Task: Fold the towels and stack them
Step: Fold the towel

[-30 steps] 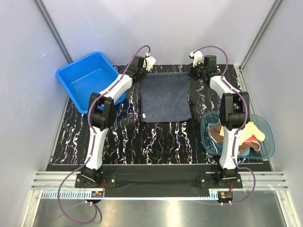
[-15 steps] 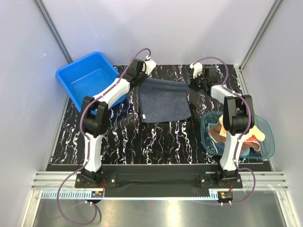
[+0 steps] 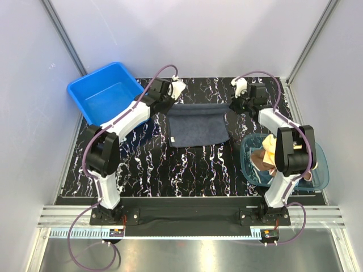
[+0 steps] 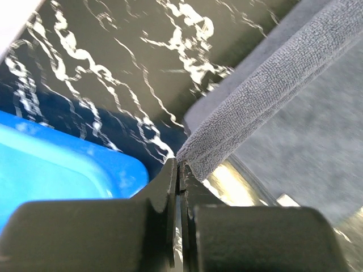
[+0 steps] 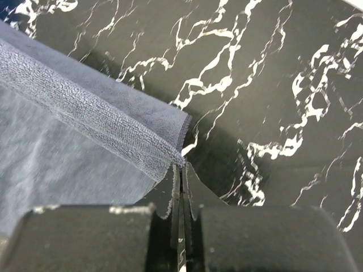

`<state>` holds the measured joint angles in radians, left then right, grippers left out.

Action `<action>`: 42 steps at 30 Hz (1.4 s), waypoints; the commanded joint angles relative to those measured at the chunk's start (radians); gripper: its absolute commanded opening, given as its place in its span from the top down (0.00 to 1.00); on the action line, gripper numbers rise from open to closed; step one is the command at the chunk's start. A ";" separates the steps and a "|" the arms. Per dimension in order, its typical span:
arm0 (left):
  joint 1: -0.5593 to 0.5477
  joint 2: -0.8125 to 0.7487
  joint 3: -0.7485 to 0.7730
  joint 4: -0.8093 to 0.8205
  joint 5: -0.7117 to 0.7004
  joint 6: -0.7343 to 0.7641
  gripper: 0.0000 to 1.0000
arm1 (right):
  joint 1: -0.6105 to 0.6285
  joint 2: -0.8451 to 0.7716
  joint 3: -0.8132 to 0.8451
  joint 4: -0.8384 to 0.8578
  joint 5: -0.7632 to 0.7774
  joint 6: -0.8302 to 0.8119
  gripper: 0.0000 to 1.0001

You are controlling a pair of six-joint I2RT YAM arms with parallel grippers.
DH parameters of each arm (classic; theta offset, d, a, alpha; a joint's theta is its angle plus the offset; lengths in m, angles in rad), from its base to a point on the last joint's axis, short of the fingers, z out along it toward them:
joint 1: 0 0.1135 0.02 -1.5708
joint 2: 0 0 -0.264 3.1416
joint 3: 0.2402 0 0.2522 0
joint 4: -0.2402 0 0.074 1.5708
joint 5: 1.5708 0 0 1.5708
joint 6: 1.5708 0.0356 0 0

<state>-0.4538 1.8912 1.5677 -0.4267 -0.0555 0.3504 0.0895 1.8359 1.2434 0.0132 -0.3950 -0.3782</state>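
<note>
A dark navy-grey towel (image 3: 197, 126) lies mid-table with its far edge lifted and rolled over toward the near side. My left gripper (image 3: 168, 103) is shut on the towel's far left corner. In the left wrist view that gripper (image 4: 180, 165) pinches the curled hem of the towel (image 4: 272, 62). My right gripper (image 3: 231, 106) is shut on the far right corner. In the right wrist view the gripper (image 5: 181, 164) nips the corner of the towel (image 5: 85, 102). More towels, a brown one (image 3: 262, 159) and a yellow one (image 3: 273, 145), lie crumpled in the bowl.
A blue plastic tub (image 3: 105, 93) stands at the far left, beside my left arm, and shows in the left wrist view as the blue tub (image 4: 51, 164). A translucent teal bowl (image 3: 319, 170) sits at the right, partly under my right arm. The black marbled mat (image 3: 187, 170) covers the table.
Both grippers have lifted the towel's far edge and carried it toward the near side, so the towel looks shorter. Both arms have drawn back from the far wall.
</note>
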 commanded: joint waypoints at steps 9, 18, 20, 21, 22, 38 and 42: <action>-0.046 -0.115 -0.133 -0.073 0.080 -0.108 1.00 | -0.010 -0.135 -0.154 -0.048 0.025 0.045 1.00; -0.066 -0.185 -0.225 -0.087 0.138 -0.157 1.00 | -0.002 -0.199 -0.245 -0.076 0.044 0.120 0.99; -0.068 -0.185 -0.244 -0.087 0.146 -0.166 0.96 | 0.006 -0.205 -0.257 -0.082 0.044 0.134 0.98; -0.068 -0.188 -0.273 -0.080 0.163 -0.174 0.94 | 0.006 -0.207 -0.253 -0.094 0.045 0.148 0.96; -0.068 -0.188 -0.284 -0.078 0.181 -0.177 0.92 | 0.006 -0.207 -0.249 -0.113 0.050 0.156 0.92; -0.086 -0.213 -0.213 -0.201 0.212 -0.224 0.61 | 0.009 -0.210 -0.062 -0.377 0.018 0.340 0.62; -0.089 -0.192 -0.302 -0.049 0.223 -0.318 0.60 | 0.010 -0.083 0.033 -0.415 0.025 0.410 0.63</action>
<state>-0.5381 1.7054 1.3029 -0.5957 0.1398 0.1108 0.0929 1.6741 1.2053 -0.3527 -0.3779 -0.0490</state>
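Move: Each hand still pinches a corner of the towel's raised far edge. The towel's near-left corner lies some 13 cm back, 1 cm right and 11 cm below the left hand, the blue bin about 6 cm ahead, 26 cm left and 6 cm lower. From the right hand the near-right corner is about 13 cm back, 1 cm right and 9 cm down; the clear bin sits roughly 22 cm back, 19 cm right and 6 cm lower. Back and down together, both hands carry the held far edge over towards the towel's near edge, the left going about 14 cm back and the right 11, fingers tipping some 20 degrees further downward. Late on both open to nearly half and let go of the corners; the right then lifts about 4 cm and eases forward, the left rising only slightly. ##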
